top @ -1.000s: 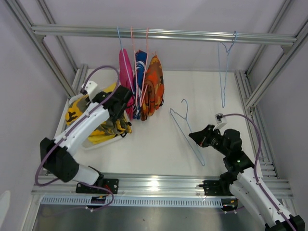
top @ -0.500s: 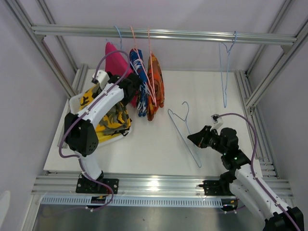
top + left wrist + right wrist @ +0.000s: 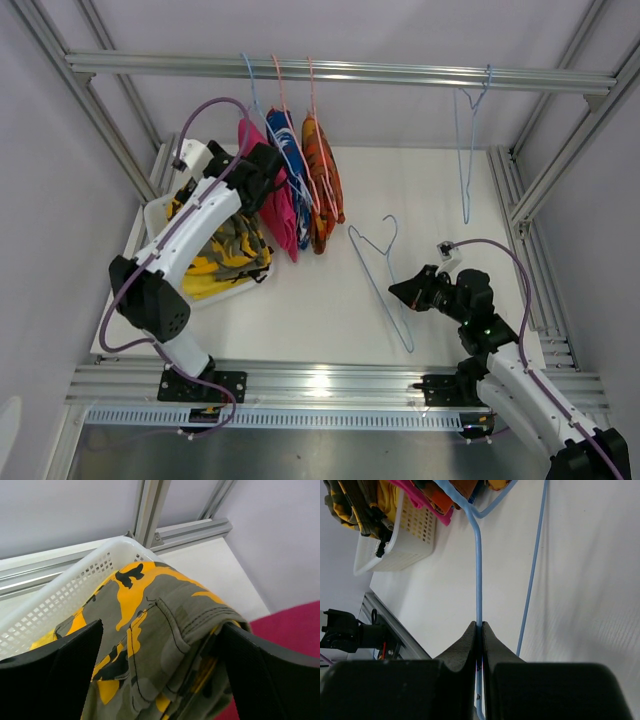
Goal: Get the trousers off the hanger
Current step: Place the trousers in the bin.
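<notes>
Three trousers hang on hangers from the rail [image 3: 400, 73]: magenta pink [image 3: 281, 218], blue-and-white [image 3: 293, 170] and orange camouflage [image 3: 326, 195]. My left gripper [image 3: 268, 170] is open beside the pink pair, holding nothing. In the left wrist view its jaws [image 3: 160, 630] stand wide above the yellow-and-dark camouflage trousers [image 3: 165, 615], which lie in the white basket [image 3: 60, 597]; magenta cloth [image 3: 295, 625] shows at the right. My right gripper [image 3: 398, 290] [image 3: 480, 626] is shut on the wire of an empty blue hanger [image 3: 385, 270] [image 3: 478, 570] held above the table.
The white basket [image 3: 160, 212] sits at the table's left with yellow cloth [image 3: 205, 282] under the camouflage pair [image 3: 228, 245]. A second empty blue hanger [image 3: 467, 150] hangs at the right of the rail. Frame posts border both sides.
My left gripper has opened and its arm has moved a little above the basket, beside the hanging trousers, which swayed. The right gripper has barely moved with its hanger.
</notes>
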`<action>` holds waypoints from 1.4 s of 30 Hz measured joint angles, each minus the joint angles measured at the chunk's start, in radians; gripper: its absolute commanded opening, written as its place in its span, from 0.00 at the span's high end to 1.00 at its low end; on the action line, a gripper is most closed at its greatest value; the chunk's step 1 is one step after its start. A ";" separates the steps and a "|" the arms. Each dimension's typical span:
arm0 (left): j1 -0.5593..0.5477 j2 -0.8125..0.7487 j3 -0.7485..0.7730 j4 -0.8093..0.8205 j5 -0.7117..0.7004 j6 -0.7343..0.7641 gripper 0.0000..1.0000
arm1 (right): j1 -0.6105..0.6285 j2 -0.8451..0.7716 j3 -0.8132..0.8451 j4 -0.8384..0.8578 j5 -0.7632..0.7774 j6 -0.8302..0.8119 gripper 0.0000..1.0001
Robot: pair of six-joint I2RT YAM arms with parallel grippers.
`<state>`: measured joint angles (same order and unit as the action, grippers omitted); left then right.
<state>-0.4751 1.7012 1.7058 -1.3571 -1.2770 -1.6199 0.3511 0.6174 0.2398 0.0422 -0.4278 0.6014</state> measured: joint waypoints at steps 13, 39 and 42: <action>-0.047 -0.344 -0.146 0.325 0.038 0.557 0.01 | 0.000 -0.046 0.000 -0.032 0.000 -0.001 1.00; 0.216 -0.229 -0.721 1.070 0.683 0.637 0.01 | 0.000 -0.019 0.000 -0.047 -0.008 -0.020 1.00; 0.230 -0.217 -0.729 1.117 0.731 0.606 0.00 | 0.000 -0.019 0.000 -0.048 -0.008 -0.020 1.00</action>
<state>-0.2447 1.4845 0.9771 -0.2405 -0.5461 -1.0138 0.3511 0.5980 0.2398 -0.0055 -0.4355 0.5816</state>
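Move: The camouflage trousers already lie loose in the bin, their middle roughly 15 cm below the open left hand, some 3 cm back and 6 cm to its right. The bin's middle is about 3 cm back, 4 cm right and 19 cm below. The magenta trousers hang some 15 cm to that hand's right and 2 cm ahead, the blue pair about 20 cm right and 4 cm ahead. From the right hand, the camouflage trousers lie around 42 cm left, 13 cm ahead, slightly lower. The camouflage trousers are pressed down into the bin by the left hand: it first lifts about 7 cm while drawing back some 5 cm, then plunges about 22 cm and comes forward again, slightly right. On the way the wrist swings clockwise and its left side dips, each some 25 degrees, and the wide-open fingers end with their tips against the cloth. ##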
